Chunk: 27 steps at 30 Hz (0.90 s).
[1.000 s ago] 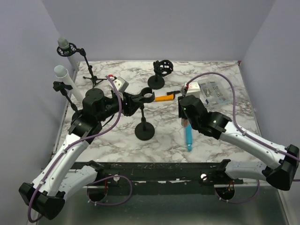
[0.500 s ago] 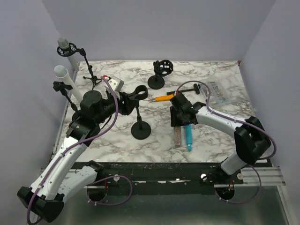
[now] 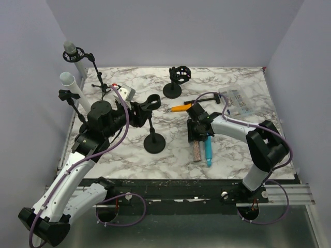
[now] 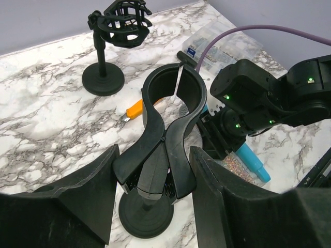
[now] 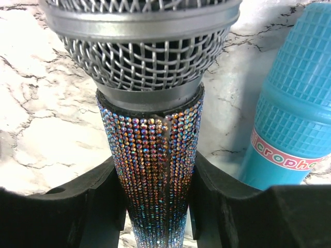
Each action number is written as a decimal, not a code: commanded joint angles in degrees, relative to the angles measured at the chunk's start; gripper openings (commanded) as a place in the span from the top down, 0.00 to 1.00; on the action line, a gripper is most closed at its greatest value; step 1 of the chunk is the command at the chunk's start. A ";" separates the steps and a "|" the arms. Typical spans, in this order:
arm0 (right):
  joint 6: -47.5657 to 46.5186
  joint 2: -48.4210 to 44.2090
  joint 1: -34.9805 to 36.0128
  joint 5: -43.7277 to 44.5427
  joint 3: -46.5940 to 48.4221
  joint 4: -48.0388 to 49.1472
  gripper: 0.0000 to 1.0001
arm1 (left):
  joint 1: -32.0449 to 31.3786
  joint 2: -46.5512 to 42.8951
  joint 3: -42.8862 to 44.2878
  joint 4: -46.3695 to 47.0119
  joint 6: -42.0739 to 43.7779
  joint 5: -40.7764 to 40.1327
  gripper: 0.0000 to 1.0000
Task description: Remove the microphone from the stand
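Observation:
A black microphone stand (image 3: 154, 143) stands mid-table. Its clip (image 3: 151, 102) is empty, and the open ring shows in the left wrist view (image 4: 173, 85). My left gripper (image 3: 139, 111) has the clip's handles (image 4: 154, 155) between its fingers. A sequined microphone (image 3: 196, 151) with a silver mesh head (image 5: 139, 46) lies low on the marble, apart from the stand. My right gripper (image 3: 197, 132) is shut on its handle (image 5: 155, 181), just below the head.
A blue microphone (image 3: 208, 151) lies right beside the sequined one. An orange object (image 3: 179, 108) lies behind them. A second stand (image 3: 176, 82) is at the back, and a clear box (image 3: 235, 102) at the back right. Two stands with white microphones (image 3: 70, 82) are at the left edge.
My right arm folded in and brought the sequined microphone down beside the blue one. My left gripper shifted the stand slightly left.

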 commanded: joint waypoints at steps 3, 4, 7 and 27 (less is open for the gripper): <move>1.28 -0.49 -0.23 0.14 -2.48 4.49 0.38 | -0.02 -1.25 0.51 1.93 -0.81 1.75 0.44; 1.38 -0.62 -0.19 0.03 -2.68 4.75 0.35 | -0.03 -1.34 0.52 1.99 -0.80 2.16 0.40; 1.56 -0.92 -0.21 -0.05 -2.75 4.96 0.28 | 0.02 -1.76 0.09 2.49 -0.71 2.98 0.17; -1.97 -17.83 -0.20 -11.10 3.08 4.48 0.06 | 2.79 -2.71 16.38 -21.56 -24.69 0.57 0.01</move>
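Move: The left hand still grips the stand's clip, its middle about 2 cm ahead and 2 to the right; the basket stand is some 23 cm ahead, 11 right, 22 below. The right hand still holds the glittery microphone near its head on the table, its middle roughly 3 cm back, neither left nor right. From there, the blue microphone lies about 3 cm back, 6 right; the orange knife 12 ahead, 6 left, both at about table height. Both grips end: the left fingers spread wide and come free of the stand's clip, the hand then lifting some 7 cm and drawing back about 4. The right fingers open around the glittery microphone almost in place, then rise about 10 cm off it, drifting 2 to 3 cm left as the fingertips swing forward and left. ##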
